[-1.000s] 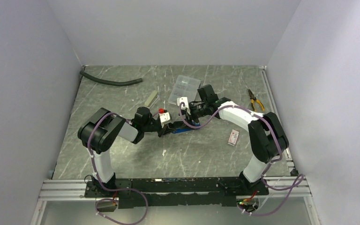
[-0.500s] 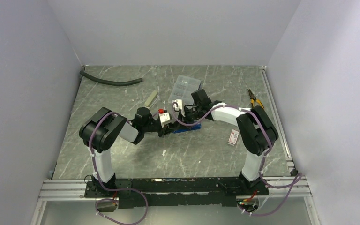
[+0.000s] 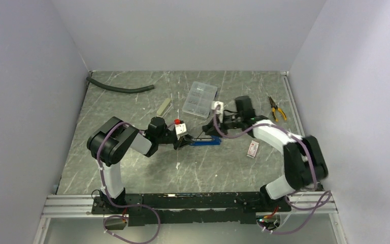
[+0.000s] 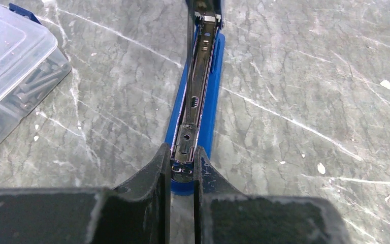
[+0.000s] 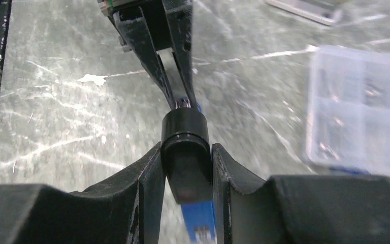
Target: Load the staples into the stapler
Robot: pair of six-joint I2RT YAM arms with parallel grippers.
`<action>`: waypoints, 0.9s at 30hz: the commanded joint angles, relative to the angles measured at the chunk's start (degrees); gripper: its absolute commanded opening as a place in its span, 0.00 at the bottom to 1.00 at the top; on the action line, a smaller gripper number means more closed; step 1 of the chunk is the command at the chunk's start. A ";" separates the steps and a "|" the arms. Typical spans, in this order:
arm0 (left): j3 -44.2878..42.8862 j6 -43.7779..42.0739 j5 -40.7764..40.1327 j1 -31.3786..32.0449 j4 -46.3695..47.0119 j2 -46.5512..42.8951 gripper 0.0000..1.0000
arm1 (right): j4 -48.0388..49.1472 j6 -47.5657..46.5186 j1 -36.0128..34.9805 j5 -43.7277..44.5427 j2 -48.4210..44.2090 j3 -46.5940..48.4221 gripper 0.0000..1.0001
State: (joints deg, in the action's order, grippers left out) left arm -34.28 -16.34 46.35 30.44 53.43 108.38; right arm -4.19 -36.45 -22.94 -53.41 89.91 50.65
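The blue stapler point(image 3: 206, 142) lies open on the marble table between both arms. In the left wrist view its metal magazine point(image 4: 197, 86) runs away from me over the blue base point(image 4: 214, 101). My left gripper point(image 4: 182, 153) is shut on the magazine's near end. My right gripper point(image 5: 186, 146) is shut on the stapler's black top arm point(image 5: 184, 133), with the blue base point(image 5: 199, 218) under it. The left gripper's fingers point(image 5: 155, 46) show beyond. A small white box with a red end point(image 3: 253, 149) lies to the right; no staples show.
A clear compartment case point(image 3: 200, 98) sits behind the stapler, close to the right gripper point(image 3: 217, 127). A pale bar point(image 3: 163, 107) lies to its left and a black hose point(image 3: 120, 88) at the back left. Yellow-handled pliers point(image 3: 276, 108) lie at the back right.
The right gripper has closed onto the stapler's black top arm and drawn back to the right, its elbow swinging outward. The left gripper has kept its hold.
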 commanded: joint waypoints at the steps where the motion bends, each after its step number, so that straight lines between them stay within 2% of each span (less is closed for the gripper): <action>1: 0.58 -0.78 -4.77 -1.08 -4.91 -0.55 0.03 | 0.88 -2.18 11.52 0.03 -12.37 -6.19 0.12; 6: 0.21 -1.56 -6.47 -1.15 -5.66 -0.32 0.03 | -4.94 -11.98 20.47 -1.41 -19.36 -13.66 0.12; 14: -0.21 -1.47 -6.42 -1.12 -6.06 0.58 0.03 | -11.35 -23.18 27.87 -2.86 -18.49 -16.08 0.12; 19: -0.08 -1.22 -6.78 -1.13 -5.64 0.80 0.03 | -13.70 -24.40 28.57 -3.99 -16.23 -14.24 0.13; 27: 1.20 1.17 -10.83 -1.17 -6.36 -0.72 0.03 | -13.96 -15.10 28.99 -0.78 -13.11 -10.71 0.31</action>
State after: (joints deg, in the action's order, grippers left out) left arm -34.52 -17.21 44.53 30.41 51.40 108.31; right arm -16.99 -52.90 5.98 -61.45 74.72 39.00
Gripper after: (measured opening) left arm 0.170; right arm 0.377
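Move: The right hand already grips the stapler's black cap, with the hinge about 6 cm to its right, 1 cm back and 8 cm below. From that hand the staples box lies some 20 cm right, 3 cm back and 10 cm down on the table, and the clear organizer about 3 cm left, 20 cm farther out. The left hand is already pinching the front tip of the base, with the hinge roughly 13 cm to its right, level fore and aft. Keeping its grip on the black cap, the right hand swings it over and past the hinge in a shallow arc, about 15 cm to the right, rising some 3 cm early on and sinking back to its starting height while the hand turns roughly 15 degrees clockwise; quick at first, it eases off over the last few centimetres. The left hand keeps the tip of the base pinched and practically stays in place against that swing, its fingers unchanged. ##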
